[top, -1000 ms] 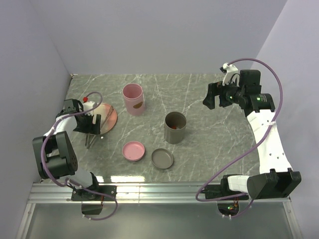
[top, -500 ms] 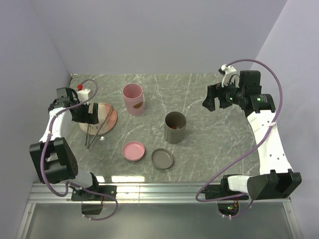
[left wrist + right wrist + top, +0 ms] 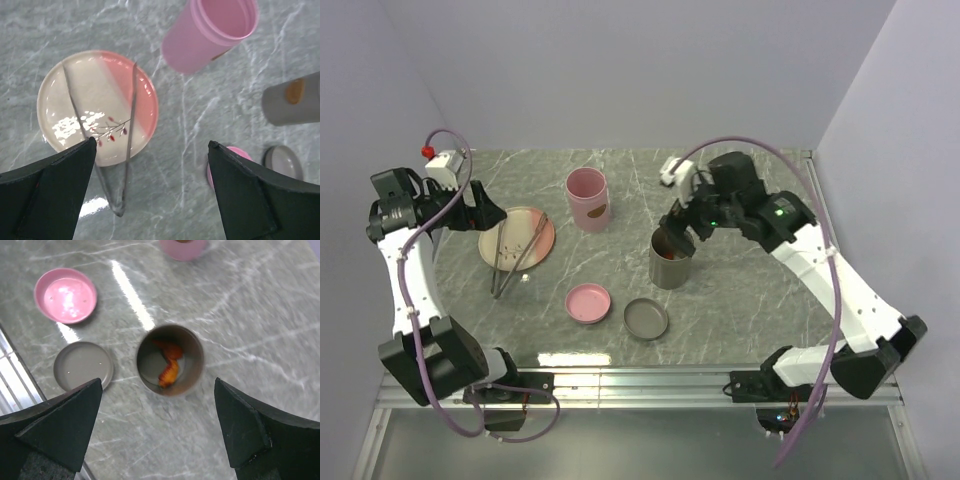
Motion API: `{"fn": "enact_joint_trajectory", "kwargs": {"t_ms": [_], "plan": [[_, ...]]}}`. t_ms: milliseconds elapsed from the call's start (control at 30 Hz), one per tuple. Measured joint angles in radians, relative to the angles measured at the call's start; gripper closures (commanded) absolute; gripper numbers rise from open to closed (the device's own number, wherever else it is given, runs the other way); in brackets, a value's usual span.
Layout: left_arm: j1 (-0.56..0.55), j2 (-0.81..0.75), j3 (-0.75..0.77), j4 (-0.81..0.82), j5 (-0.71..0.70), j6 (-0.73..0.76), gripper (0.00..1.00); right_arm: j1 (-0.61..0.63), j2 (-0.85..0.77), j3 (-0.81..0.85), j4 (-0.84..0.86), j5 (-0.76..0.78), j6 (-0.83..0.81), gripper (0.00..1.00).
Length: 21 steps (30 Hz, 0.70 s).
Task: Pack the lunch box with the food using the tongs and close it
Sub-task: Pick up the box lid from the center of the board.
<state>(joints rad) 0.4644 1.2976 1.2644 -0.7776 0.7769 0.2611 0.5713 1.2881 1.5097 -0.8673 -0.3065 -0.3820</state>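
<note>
The silver tongs point(image 3: 131, 115) lie across the pink-and-white plate point(image 3: 95, 85), joined end on the table in front of it; the tongs point(image 3: 510, 262) and plate point(image 3: 520, 235) also show from above. My left gripper point(image 3: 151, 145) hangs open high above them, holding nothing; seen from above, the left gripper point(image 3: 485, 210) is left of the plate. The grey lunch box cup point(image 3: 196, 371) holds orange-red food point(image 3: 169, 371). Open and empty, my right gripper point(image 3: 158, 382) hovers straight over it; the top view has the right gripper point(image 3: 680, 228) above the cup point(image 3: 671, 268).
A pink cup point(image 3: 587, 198) stands to the right of the plate; the same pink cup point(image 3: 210, 30) looks tilted from the left wrist. A pink lid point(image 3: 588, 302) and a grey lid point(image 3: 646, 319) lie face up near the front; the right wrist also sees the pink lid point(image 3: 65, 295) and grey lid point(image 3: 83, 365).
My left gripper has risen off the plate, leaving the tongs lying there. My right arm has swung left from the back right to over the grey cup.
</note>
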Motion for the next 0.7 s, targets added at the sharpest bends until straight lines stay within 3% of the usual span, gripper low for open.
{"fn": "enact_joint_trajectory", "kwargs": {"t_ms": [267,467,600,700], "plan": [[0.026,-0.185,-0.082,0.083,0.064,-0.072,0.01,0.204,0.1,-0.011,0.014,0.042,-0.067,0.0],[0.026,-0.29,-0.126,0.13,0.108,-0.099,0.01,0.323,0.1,-0.12,0.021,0.031,-0.099,0.02],[0.018,-0.291,-0.139,0.087,0.222,0.014,0.01,0.372,0.098,-0.228,0.019,0.01,-0.095,0.0],[-0.087,-0.296,-0.163,-0.005,0.237,0.177,0.03,0.364,0.081,-0.252,0.022,0.01,-0.088,0.0]]}}
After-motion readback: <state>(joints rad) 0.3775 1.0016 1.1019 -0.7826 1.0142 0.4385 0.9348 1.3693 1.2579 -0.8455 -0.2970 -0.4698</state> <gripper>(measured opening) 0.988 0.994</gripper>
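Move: The right hand is high and open. The grey box lid lies about 7 cm back and 8 cm to its left, some 29 cm below. The grey box stands about 4 cm ahead and 4 cm left, roughly 25 cm below, and the pink lid lies about 20 cm left and 3 cm back. From the left hand the grey box lid is some 30 cm right, 13 cm back and 24 cm below. Swinging left first and then mostly back and down, the open right hand travels about 17 cm off from over the grey box towards the grey lid, turning counter-clockwise some 25 degrees, and touches nothing by the end. The left hand, also open, rises and draws back from the plate, then swings right, about 8 cm overall, sinking a little and turning clockwise. ##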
